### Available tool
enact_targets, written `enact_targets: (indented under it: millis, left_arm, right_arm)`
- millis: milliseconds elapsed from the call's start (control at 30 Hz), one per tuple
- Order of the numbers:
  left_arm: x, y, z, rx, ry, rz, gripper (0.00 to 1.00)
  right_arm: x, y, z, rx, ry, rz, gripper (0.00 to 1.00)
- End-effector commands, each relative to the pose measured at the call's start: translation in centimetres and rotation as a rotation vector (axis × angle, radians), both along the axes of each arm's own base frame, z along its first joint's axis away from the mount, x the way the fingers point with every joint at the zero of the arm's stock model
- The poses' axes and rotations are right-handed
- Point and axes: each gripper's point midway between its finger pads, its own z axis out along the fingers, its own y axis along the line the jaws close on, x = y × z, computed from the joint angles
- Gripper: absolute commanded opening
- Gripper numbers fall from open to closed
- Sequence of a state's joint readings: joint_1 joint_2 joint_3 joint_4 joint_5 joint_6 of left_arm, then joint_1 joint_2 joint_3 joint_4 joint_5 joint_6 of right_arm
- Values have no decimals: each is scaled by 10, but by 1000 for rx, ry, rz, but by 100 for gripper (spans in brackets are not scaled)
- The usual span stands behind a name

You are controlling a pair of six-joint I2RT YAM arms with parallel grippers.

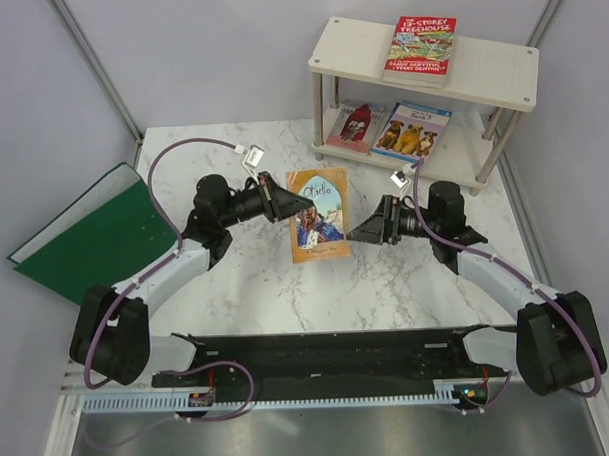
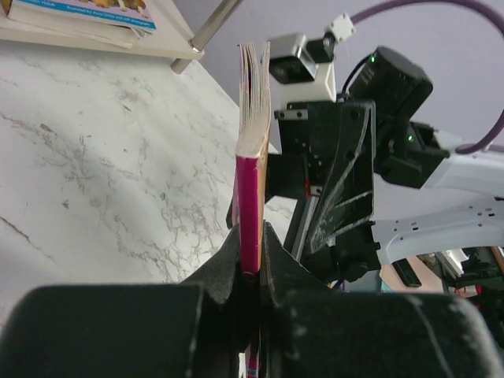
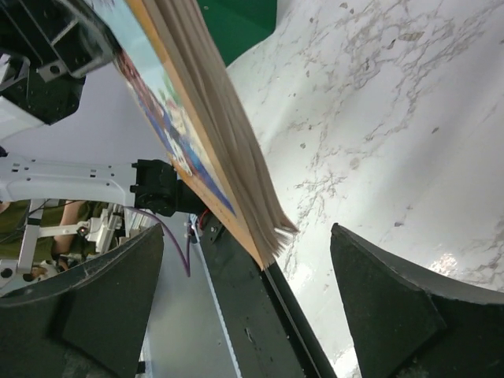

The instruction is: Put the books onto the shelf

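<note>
A tan book (image 1: pixel 317 216) with a figure on its cover stands upright above the marble table, between my two grippers. My left gripper (image 1: pixel 284 202) is shut on its left, spine-side edge; in the left wrist view the pink spine (image 2: pixel 250 213) sits pinched between the jaws of that gripper (image 2: pixel 253 260). My right gripper (image 1: pixel 360 231) is open at the book's right edge, with the fanned pages (image 3: pixel 228 142) between its spread fingers (image 3: pixel 378 299), touching neither. The shelf (image 1: pixel 358 51) stands at the back right. A red-green Treehouse book (image 1: pixel 421 46) lies on top, two more books (image 1: pixel 353 126) (image 1: pixel 411 130) below.
A large green folder (image 1: pixel 95 235) lies at the left edge of the table. The black base rail (image 1: pixel 329 352) of both arms runs along the near edge. Slanted frame poles (image 1: pixel 93 55) rise at the back corners.
</note>
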State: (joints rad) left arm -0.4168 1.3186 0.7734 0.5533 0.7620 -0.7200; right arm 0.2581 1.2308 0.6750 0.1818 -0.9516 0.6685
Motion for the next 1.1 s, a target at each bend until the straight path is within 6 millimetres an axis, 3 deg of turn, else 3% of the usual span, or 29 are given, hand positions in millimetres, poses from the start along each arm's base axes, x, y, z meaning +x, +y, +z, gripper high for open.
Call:
enact_targets:
  millis: [0,433,567,667,700,767,967,1033,1067]
  left_arm:
    - [4,-10,39,-88,-66,-41,2]
    - [5,-29,57,-164,-66,-51,2]
    - [8,-29,56,-157,-66,-36,2]
    - [12,-27,57,-148,-75,-12,2]
    - [12,-29,60,-150,-80,-19,2]
    - [14,-30,58,-148,-72,-25,2]
    - [16,-32,47,-144,-41,-30,2]
    - [16,-32,44,-137,-38,-29,2]
    - [16,-32,37,-121,-17,-25,8]
  right_arm:
    - [-8,3,32,145,-110,-11,93]
    - [-3,4,9,185,-43,-47,93]
    - [-6,5,5,210,-19,-40,86]
    - [-8,5,8,210,-25,-38,74]
    - [-8,4,9,209,-30,-42,63]
    - [-8,4,11,205,-42,-48,52]
    - [-12,5,25,249,-78,-23,1]
    - [-13,5,31,259,-94,-19,0]
    - [-13,5,34,260,-104,-18,0]
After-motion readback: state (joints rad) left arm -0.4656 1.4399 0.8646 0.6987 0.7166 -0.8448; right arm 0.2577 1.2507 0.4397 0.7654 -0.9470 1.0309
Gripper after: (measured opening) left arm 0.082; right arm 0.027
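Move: My left hand still holds Othello by its spine side; the book's middle is about 4 cm right, 2 cm back and 3 cm below that grip. My open right fingers wait some 12 cm right of it, 3 cm back and 7 cm lower. From my right hand the book's middle is about 8 cm left, 2 cm ahead and 4 cm up. On the lower shelf, the dog book lies roughly 29 cm ahead and 15 cm right, the red book 30 cm ahead and 2 cm right, both some 14 cm lower. I keep my left pinch and carry Othello about 3 cm right and as much up, easing slightly forward at the end, so its loose edge comes to my right hand. That hand stays almost in place, drawing back only 1 cm while its fingertips tilt up some 10 degrees, then I shut its wide-open fingers on the page edge near the book's near right corner. ##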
